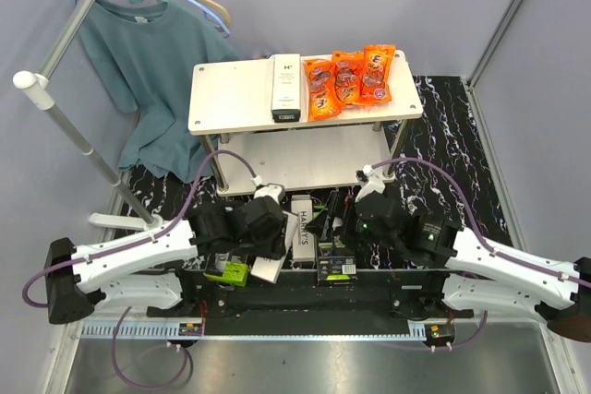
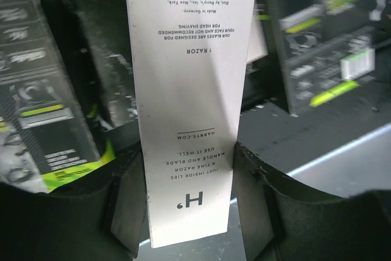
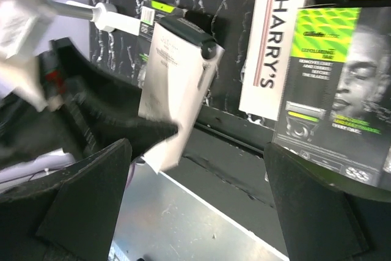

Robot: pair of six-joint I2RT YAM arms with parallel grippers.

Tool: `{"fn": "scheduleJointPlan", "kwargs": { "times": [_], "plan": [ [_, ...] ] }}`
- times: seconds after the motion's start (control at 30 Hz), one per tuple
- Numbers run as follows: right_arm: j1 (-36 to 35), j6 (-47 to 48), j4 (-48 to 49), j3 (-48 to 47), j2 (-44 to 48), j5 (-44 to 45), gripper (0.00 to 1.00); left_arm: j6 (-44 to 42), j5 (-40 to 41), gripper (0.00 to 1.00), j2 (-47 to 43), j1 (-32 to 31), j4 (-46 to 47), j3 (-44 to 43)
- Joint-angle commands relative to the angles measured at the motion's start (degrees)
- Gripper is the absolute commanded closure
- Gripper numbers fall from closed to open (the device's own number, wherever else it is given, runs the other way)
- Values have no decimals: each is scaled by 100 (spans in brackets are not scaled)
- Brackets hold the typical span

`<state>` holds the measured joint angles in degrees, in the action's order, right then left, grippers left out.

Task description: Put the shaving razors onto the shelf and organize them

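My left gripper [image 2: 189, 206] is shut on a slim white razor box [image 2: 189, 102] marked "H", held lengthwise between both fingers [image 2: 253, 200] just above the near table edge. From above, that gripper [image 1: 266, 244] and its box [image 1: 268, 269] sit left of centre. My right gripper [image 3: 201, 212] stands wide open with nothing between its fingers; from above, the right gripper [image 1: 334, 220] is right of centre. A white HARRY'S box [image 3: 275, 47] and a black and green razor box [image 3: 339, 90] lie ahead of it. Another white razor box [image 1: 286, 88] lies on the shelf's top board [image 1: 231, 89].
Orange snack packets [image 1: 349, 80] lie on the right half of the top board. A second black and green box [image 1: 228, 271] lies beside the left gripper. A teal shirt [image 1: 152, 62] hangs on a rack at the back left.
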<state>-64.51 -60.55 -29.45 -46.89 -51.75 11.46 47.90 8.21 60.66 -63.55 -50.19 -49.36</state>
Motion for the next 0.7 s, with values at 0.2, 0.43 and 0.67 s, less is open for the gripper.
{"fn": "scheduleJointPlan", "kwargs": {
  "times": [0.2, 0.43, 0.67],
  "plan": [
    [-44, -237, 1064, 505, 68, -399, 0, 264, 612, 80, 499, -931, 344, -1224],
    [-44, -483, 1196, 752, 174, -470, 0, 176, 726, 79, 570, -1028, 414, -1594],
    [-44, -624, 1397, 1033, 490, -303, 2, -87, 323, 77, 420, -1028, 817, -1709]
  ]
}}
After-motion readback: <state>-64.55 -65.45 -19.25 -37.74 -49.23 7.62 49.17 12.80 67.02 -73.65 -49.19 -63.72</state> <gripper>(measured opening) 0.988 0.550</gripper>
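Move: The left hand already holds the white razor box and is taking it to the open right gripper, which waits about 12 cm to its right, 4 cm farther out and 7 cm higher. On the table, roughly 10 cm below the left hand, the Harry's box lies 7 cm right and 7 cm ahead, and the black Gillette pack 15 cm right and 5 cm ahead. From the right hand, the held white box is some 12 cm left, 4 cm back and 7 cm below. Keeping its pinch on the white razor box, the left hand carries it some 7 cm to the right and as far up, towards the right gripper, tilting about 10 degrees and slowing its sideways run while it goes on rising. The right hand stays wide open, sinking about 2 cm with a slight tilt to meet the box, one finger ending in front of its printed face without a grip. ##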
